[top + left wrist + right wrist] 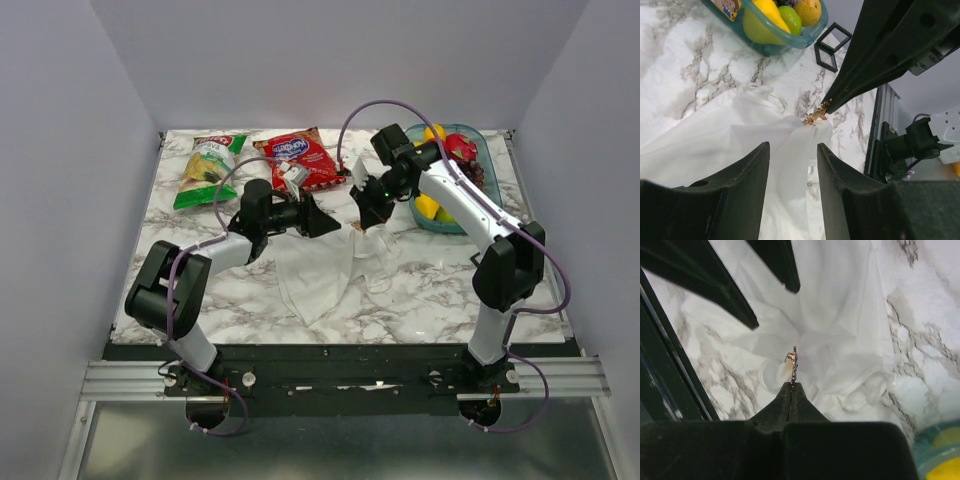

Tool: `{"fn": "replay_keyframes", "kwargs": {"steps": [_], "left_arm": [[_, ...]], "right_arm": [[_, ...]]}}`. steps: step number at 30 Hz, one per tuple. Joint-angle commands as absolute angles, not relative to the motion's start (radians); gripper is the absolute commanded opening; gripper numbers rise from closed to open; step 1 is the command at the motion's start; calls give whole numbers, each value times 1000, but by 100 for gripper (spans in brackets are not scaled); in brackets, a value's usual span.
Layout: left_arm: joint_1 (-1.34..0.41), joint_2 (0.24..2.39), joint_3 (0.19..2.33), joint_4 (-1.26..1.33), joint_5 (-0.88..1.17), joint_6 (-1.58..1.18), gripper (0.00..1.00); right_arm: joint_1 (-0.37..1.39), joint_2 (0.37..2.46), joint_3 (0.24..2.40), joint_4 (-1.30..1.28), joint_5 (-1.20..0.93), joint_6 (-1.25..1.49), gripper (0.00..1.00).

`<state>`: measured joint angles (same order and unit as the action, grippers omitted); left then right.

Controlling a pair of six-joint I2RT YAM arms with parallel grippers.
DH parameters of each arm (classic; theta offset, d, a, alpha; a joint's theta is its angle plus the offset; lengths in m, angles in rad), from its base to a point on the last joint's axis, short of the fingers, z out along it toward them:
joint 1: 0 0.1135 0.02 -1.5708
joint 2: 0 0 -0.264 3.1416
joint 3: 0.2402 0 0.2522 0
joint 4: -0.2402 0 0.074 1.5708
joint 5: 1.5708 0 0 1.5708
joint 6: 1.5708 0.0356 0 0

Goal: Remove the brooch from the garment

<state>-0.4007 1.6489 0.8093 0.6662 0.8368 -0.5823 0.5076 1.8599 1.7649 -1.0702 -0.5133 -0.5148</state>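
My right gripper (791, 385) is shut on the brooch (794, 365), a tiny gold-edged pin seen edge-on sticking out past the fingertips. In the left wrist view the brooch (815, 116) sits at the top of a peak of the white garment (730, 135), pinched by the right gripper (829, 102). I cannot tell whether its pin is still in the cloth. My left gripper (792, 145) stands open just above the garment (320, 270), with fabric showing between its fingers (785, 265). Both grippers meet at mid-table, left gripper (328, 222) facing right gripper (362, 222).
A teal bowl (478, 135) of fruit stands at the back right, behind the right arm. Black square frames (832, 45) lie beside the bowl (790, 42). A green snack bag (210, 170) and a red snack bag (300, 158) lie at the back.
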Motion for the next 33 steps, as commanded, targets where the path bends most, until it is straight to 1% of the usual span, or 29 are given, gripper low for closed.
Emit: {"fn": "replay_keyframes", "kwargs": {"steps": [1, 2, 3, 4, 5, 6, 7, 9, 12, 14, 17, 20, 22, 26, 33], "left_arm": [[-403, 1654, 850, 485, 796, -443, 52], [-405, 1666, 851, 485, 779, -445, 51], [-405, 1672, 851, 489, 769, -446, 51], [-403, 1680, 853, 491, 759, -440, 51], [-403, 1687, 854, 483, 730, -431, 51], [-403, 1690, 856, 479, 721, -425, 51], [-402, 1693, 856, 483, 718, -420, 51], [-400, 1698, 857, 477, 713, -416, 51], [-399, 1697, 876, 439, 725, -385, 50], [-399, 1692, 885, 420, 735, -362, 51], [-397, 1686, 874, 422, 781, -360, 50], [-397, 1675, 851, 468, 837, -380, 51], [-397, 1677, 841, 514, 865, -409, 51], [-405, 1692, 839, 563, 882, -468, 51], [-448, 1749, 815, 799, 851, -670, 51]], "right_arm": [[514, 1920, 1870, -1374, -306, -794, 0], [514, 1921, 1847, -1438, -243, -902, 0], [512, 1911, 1809, -1522, -118, -937, 0], [511, 1887, 1754, -1526, -56, -968, 1], [511, 1805, 1665, -1528, -5, -1035, 0], [512, 1755, 1484, -1528, 111, -1084, 0], [518, 1718, 1391, -1525, 158, -1129, 0], [515, 1680, 1294, -1508, 186, -1144, 1], [514, 1703, 1322, -1513, 128, -1088, 1], [512, 1724, 1417, -1514, 83, -1037, 0], [509, 1772, 1552, -1525, -47, -973, 0], [506, 1801, 1629, -1522, -185, -925, 1], [506, 1810, 1641, -1517, -273, -916, 1], [506, 1835, 1655, -1520, -322, -910, 0], [503, 1848, 1689, -1490, -334, -882, 0]]}}
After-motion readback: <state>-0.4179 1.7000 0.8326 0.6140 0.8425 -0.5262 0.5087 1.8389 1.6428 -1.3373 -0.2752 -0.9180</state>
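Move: The right fingers already hold the brooch at their tips, about 2 cm below the hand point, its pin toward the cloth. From this hand the garment's middle is some 7 cm back, 7 cm left and 14 cm down; the fruit basket stands about 20 cm ahead and 29 cm right, the red snack bag 25 cm ahead and 17 cm left, both some 12 cm lower. From the half-open left hand the brooch is about 6 cm right and 1 cm back. Keeping its pinch on the brooch, the right hand whips it right and back away from the left hand, about 18 cm rightward and sinking, fingers tipping until they point straight down; it then swings roughly half the way back left, slowing near the end. The left hand, still half open and gripping nothing, dips beside the cloth, then rises a little. ##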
